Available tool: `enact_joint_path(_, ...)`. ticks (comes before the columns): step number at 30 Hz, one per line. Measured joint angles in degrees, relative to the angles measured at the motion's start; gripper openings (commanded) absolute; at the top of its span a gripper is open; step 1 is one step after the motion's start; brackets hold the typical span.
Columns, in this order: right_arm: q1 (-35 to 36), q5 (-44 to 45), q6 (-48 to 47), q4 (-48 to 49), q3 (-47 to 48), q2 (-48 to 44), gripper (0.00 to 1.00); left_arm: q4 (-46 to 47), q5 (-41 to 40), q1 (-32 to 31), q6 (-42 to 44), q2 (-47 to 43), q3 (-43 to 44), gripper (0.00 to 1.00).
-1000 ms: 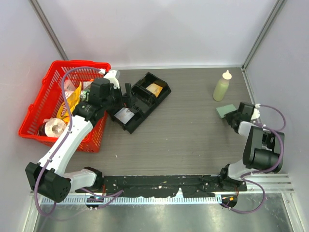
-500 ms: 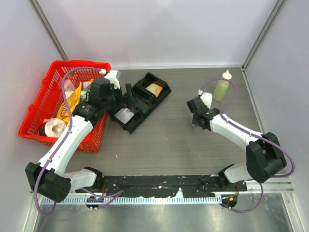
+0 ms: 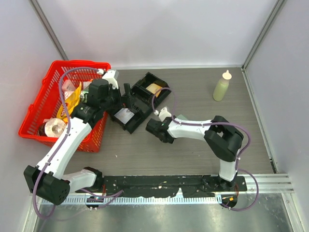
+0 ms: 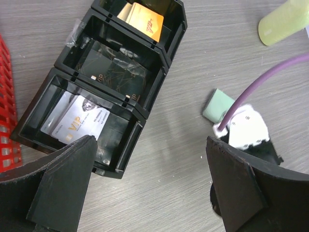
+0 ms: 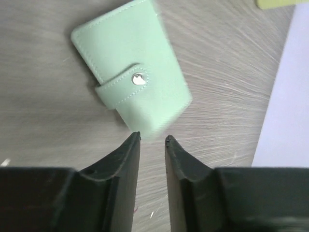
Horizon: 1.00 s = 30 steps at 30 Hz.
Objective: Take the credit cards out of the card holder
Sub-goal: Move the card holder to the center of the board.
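The card holder (image 5: 130,79) is a pale green wallet, folded shut with its snap tab fastened. It is tilted just off the table and also shows in the top view (image 3: 182,117) and the left wrist view (image 4: 216,103). No credit cards show; they are hidden. My right gripper (image 5: 152,138) has its jaws a narrow gap apart with nothing between them, the tips just short of the holder's near corner. In the top view it (image 3: 155,130) is mid-table. My left gripper (image 4: 149,183) is wide open and empty above the table beside the black tray; it also shows in the top view (image 3: 127,99).
A black multi-compartment tray (image 3: 140,100) holds a silver VIP card (image 4: 77,121), a black card (image 4: 113,70) and an orange card (image 4: 147,20). A red basket (image 3: 36,108) of goods stands at the left. A pale green squeeze bottle (image 3: 221,87) stands at the back right.
My right arm has swung from the far right to the middle of the table. The card holder is now above mid-table instead of at the right edge. The left arm has barely moved.
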Motion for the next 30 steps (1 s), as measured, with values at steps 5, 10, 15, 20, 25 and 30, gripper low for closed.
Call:
enact_joint_path(5, 4.70, -7.19, -1.97, 0.35, 1.44, 0.42, 0.55, 0.04, -1.38, -0.02, 0.44, -1.42, -0.07, 1.00)
enact_joint_path(10, 4.94, -15.58, -4.74, 3.87, 0.66, -2.82, 0.61, -0.04, -6.14, -2.69, 1.46, -1.95, -0.02, 1.00)
enact_joint_path(15, -7.69, -26.77, -7.89, 9.64, -5.60, -14.14, 0.64, -1.53, -13.16, -11.87, 0.33, -0.44, 0.11, 0.99)
enact_joint_path(20, -24.44, -36.44, -8.26, 15.96, -9.90, -21.14, 0.64, -3.98, -20.15, -21.14, -5.55, 3.43, 0.11, 1.00)
enact_joint_path(25, -31.08, -43.63, -7.17, 20.48, -10.95, -19.17, 0.63, -5.25, -24.98, -28.33, -12.02, 9.18, 0.13, 1.00)
enact_joint_path(30, -32.48, -48.48, -6.97, 24.00, -10.12, -12.85, 0.60, -4.96, -28.26, -34.03, -18.91, 13.18, 0.00, 1.00)
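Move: The card holder is at the right hand's fingertips, its middle about 4 cm ahead, 2 cm to the right and 3 cm below. The black tray lies some 11 cm ahead and 13 cm left of that hand, the squeeze bottle roughly 14 cm ahead and 17 cm right. From the left hand, the card holder is about 18 cm right, 3 cm back and 22 cm down. Right hand releases the card holder, draws left, then swings forward-right above it; left hand sweeps 12 cm right, descending. ##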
